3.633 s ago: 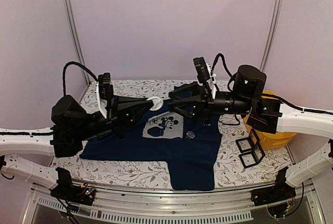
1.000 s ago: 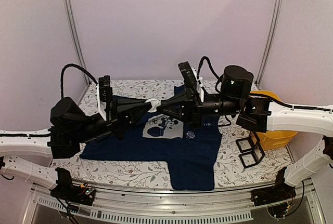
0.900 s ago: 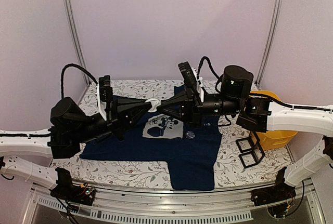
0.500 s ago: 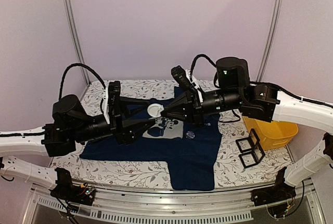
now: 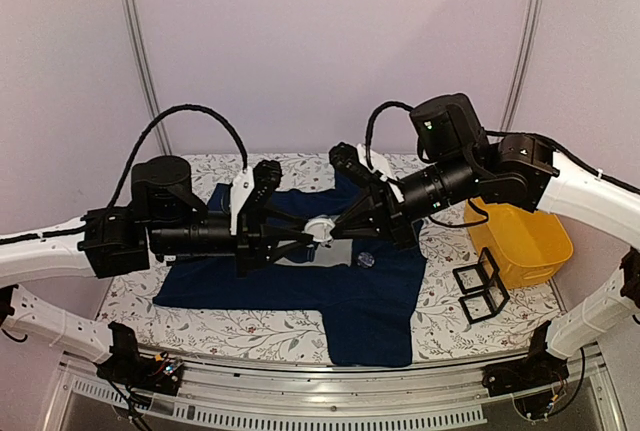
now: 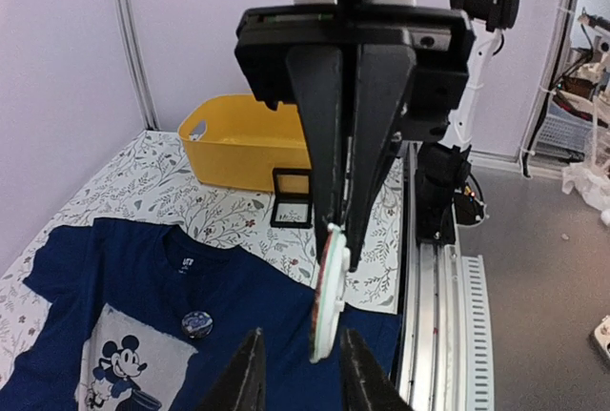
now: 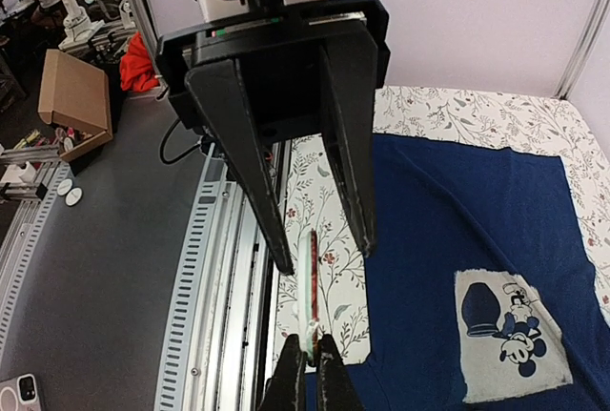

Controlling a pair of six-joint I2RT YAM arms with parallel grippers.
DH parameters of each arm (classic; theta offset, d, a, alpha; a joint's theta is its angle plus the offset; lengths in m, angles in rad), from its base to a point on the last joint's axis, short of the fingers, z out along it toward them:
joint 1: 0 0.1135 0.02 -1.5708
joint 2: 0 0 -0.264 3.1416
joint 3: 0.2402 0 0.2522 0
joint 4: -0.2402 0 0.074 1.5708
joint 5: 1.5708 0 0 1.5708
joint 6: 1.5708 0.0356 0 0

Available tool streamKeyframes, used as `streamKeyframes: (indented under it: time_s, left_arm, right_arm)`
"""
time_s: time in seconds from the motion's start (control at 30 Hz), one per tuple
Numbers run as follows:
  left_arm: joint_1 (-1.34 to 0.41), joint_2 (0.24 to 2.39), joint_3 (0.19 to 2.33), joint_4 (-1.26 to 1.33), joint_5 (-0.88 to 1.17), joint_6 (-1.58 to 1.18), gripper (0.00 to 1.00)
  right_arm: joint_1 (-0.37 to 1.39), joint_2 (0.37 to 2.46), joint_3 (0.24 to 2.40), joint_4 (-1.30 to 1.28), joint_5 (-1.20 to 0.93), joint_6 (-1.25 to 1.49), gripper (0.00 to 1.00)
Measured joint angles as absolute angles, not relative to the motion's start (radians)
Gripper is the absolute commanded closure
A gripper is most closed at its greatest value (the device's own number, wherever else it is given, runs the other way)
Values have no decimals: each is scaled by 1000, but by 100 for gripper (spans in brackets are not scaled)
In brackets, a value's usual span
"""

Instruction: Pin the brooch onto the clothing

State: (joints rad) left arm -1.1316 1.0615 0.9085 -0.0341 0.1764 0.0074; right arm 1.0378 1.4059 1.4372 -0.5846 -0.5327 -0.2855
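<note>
The brooch (image 5: 320, 228), a round disc with a white back and a red face, hangs edge-on above the clothing (image 5: 370, 301), a navy T-shirt spread on the table with a pale mouse print (image 7: 510, 335). My right gripper (image 7: 309, 359) is shut on the brooch's (image 7: 307, 287) rim. My left gripper (image 6: 300, 335) faces it, open. Its fingers (image 6: 250, 373) stand either side of the brooch (image 6: 329, 292) without touching it. The clothing (image 6: 114, 277) lies below both grippers.
A small round dark-blue badge (image 5: 366, 260) lies on the shirt below the collar. A yellow bin (image 5: 520, 241) stands at the right. Two black open frame boxes (image 5: 478, 291) stand in front of it. The floral tablecloth (image 5: 250, 326) shows around the shirt.
The left gripper let go of the brooch, opened wide, then narrowed around it. The right gripper took the brooch and has carried it right and lower. Both arms have shifted.
</note>
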Motion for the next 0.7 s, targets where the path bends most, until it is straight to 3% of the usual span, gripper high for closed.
streamKeyframes:
  time_s: [0.17,0.43,0.5,0.53,0.6,0.7]
  left_arm:
    - [-1132,1089,908,-49,226,12,95]
    - [-1132,1078,898,-36,260,0,100]
    - [-1132,1076,896,-32,265,-1,100]
    - [-1132,1074,892,-25,266,-1,100]
    - [-1132,1065,877,10,266,-1,100]
    - [-1132,1032,843,72,265,0,100]
  right_arm:
    - [1040,1414,1441,-600,-533,-293,100]
    - [1042,1415,1441,-604,-541,-305,97]
    - [1042,1415,1441,-601,-546,-305,64]
    - [1042,1415,1441,-598,-546,-302,55]
    - [1042,1412,1429,-568,-537,-295,46]
    - [1042,1383,1347,-470,-522,-265,43]
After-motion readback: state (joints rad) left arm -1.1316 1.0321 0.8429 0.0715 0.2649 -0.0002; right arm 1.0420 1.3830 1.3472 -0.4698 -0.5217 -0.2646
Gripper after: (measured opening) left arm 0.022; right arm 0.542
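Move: The brooch sits edge-on between the two grippers, still held by the right fingers. Its middle is about 3 cm to the right of the left hand, 1 cm back and 1 cm lower; from the right hand it is roughly 2 cm to the left, 1 cm below and neither ahead nor back. On the clothing some 30 cm below the left hand, the mouse print lies about 13 cm ahead with no sideways offset, and the round badge 12 cm ahead and 10 cm right. The brooch passes from right gripper to left in mid-air: the left hand, its fingers part-open around the near edge, dips about 1 cm and eases back some 1.5 cm as it pinches the brooch shut, then rises again at the end. The right hand stays nearly in place, holding on until the left has closed, then opens its fingers to about half and lets go. ##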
